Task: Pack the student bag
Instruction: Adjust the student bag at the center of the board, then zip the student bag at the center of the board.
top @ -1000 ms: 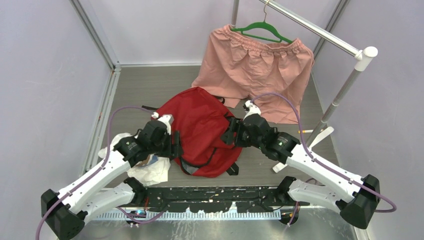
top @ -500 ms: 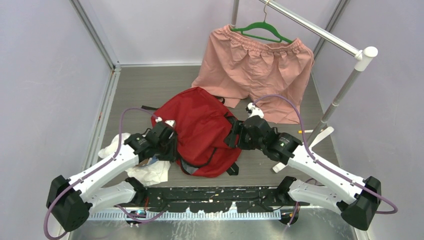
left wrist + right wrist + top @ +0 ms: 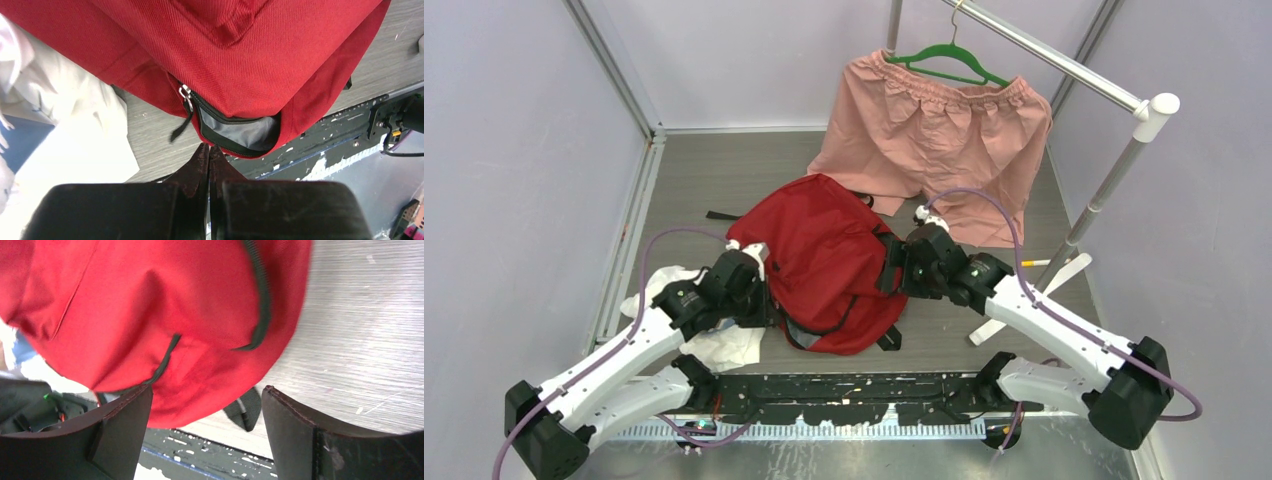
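The student bag (image 3: 824, 262) is a large red backpack lying flat in the middle of the table. In the left wrist view its black zipper gapes near the bottom edge, showing grey lining (image 3: 241, 133), and a metal zipper pull (image 3: 186, 94) hangs beside the gap. My left gripper (image 3: 767, 300) sits at the bag's near-left corner, shut (image 3: 209, 148) with nothing between the tips, just short of the zipper opening. My right gripper (image 3: 890, 270) hovers at the bag's right side, open (image 3: 207, 392), with the bag's red fabric (image 3: 150, 315) bulging between and beyond its fingers, not pinched.
A crumpled white plastic bag (image 3: 716, 342) lies left of the backpack, under my left arm. Pink shorts (image 3: 934, 130) hang on a green hanger (image 3: 946, 62) from a metal rail with a white stand (image 3: 1114, 185). A black strap end (image 3: 244, 410) lies on the table.
My left gripper has closed fully and settled lower at the bag's near-left corner. My right gripper has opened wider and drawn slightly closer to the bag's right edge.
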### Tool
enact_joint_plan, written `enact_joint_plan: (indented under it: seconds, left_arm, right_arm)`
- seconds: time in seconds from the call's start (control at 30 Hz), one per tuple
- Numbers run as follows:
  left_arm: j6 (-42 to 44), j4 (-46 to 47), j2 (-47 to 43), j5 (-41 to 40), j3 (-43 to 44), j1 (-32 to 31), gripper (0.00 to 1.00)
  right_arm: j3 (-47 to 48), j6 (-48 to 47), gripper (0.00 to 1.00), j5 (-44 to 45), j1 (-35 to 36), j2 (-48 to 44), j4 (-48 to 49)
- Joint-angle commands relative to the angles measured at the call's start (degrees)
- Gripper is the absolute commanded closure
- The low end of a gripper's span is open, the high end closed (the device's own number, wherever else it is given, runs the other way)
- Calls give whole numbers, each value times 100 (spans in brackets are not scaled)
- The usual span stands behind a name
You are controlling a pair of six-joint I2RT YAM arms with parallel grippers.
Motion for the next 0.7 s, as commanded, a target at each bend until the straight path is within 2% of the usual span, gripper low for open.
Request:
enact_joint_plan:
  seconds: [0.0, 0.17, 0.47, 0.53, 0.6, 0.67]
  left_arm:
    - [-242, 82, -239, 165, -95, -101, 100]
    - [-215, 104, -484, 41, -114, -112, 100]
    - [-143, 132, -480, 90, -98, -113, 100]
    - [-142, 96, -545, 56, -106, -112, 100]
    - [-142, 72, -648, 13, -123, -112, 100]
    - [-146, 4, -762, -47, -113, -112, 100]
  right_arm:
    - [-10, -178, 13, -615, -776, 133, 21]
    - [-405, -13, 14, -1411, -1027, 452, 772]
    - [-770, 102, 31, -1685, -1030, 1152, 2122]
    - [-782, 88, 46, -1656, -1027, 1291, 2330]
    - [-690, 35, 67, -1613, -1024, 1244, 2334]
    - [-540, -16, 92, -1538, -1024, 1081, 2212]
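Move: The student bag's middle lies roughly 8 cm ahead of the open right hand and 17 cm to its left, about 9 cm below. The zip fold on the bag's right side is closer: some 3 cm ahead, 1 cm left and 8 cm down. A black strap tab lies about 7 cm back, level sideways, 11 cm below the hand. From the shut left hand, the bag's middle is about 14 cm ahead, 11 cm right and 7 cm down. The right fingers come down onto the red fabric at the zip fold on the bag's right side and close most of the way there. The hand first swings a little forward and right, over 2 cm, then sinks and comes back left, about 7 cm down in all and 2–3 cm farther out, tipping some 10 degrees steeper. ##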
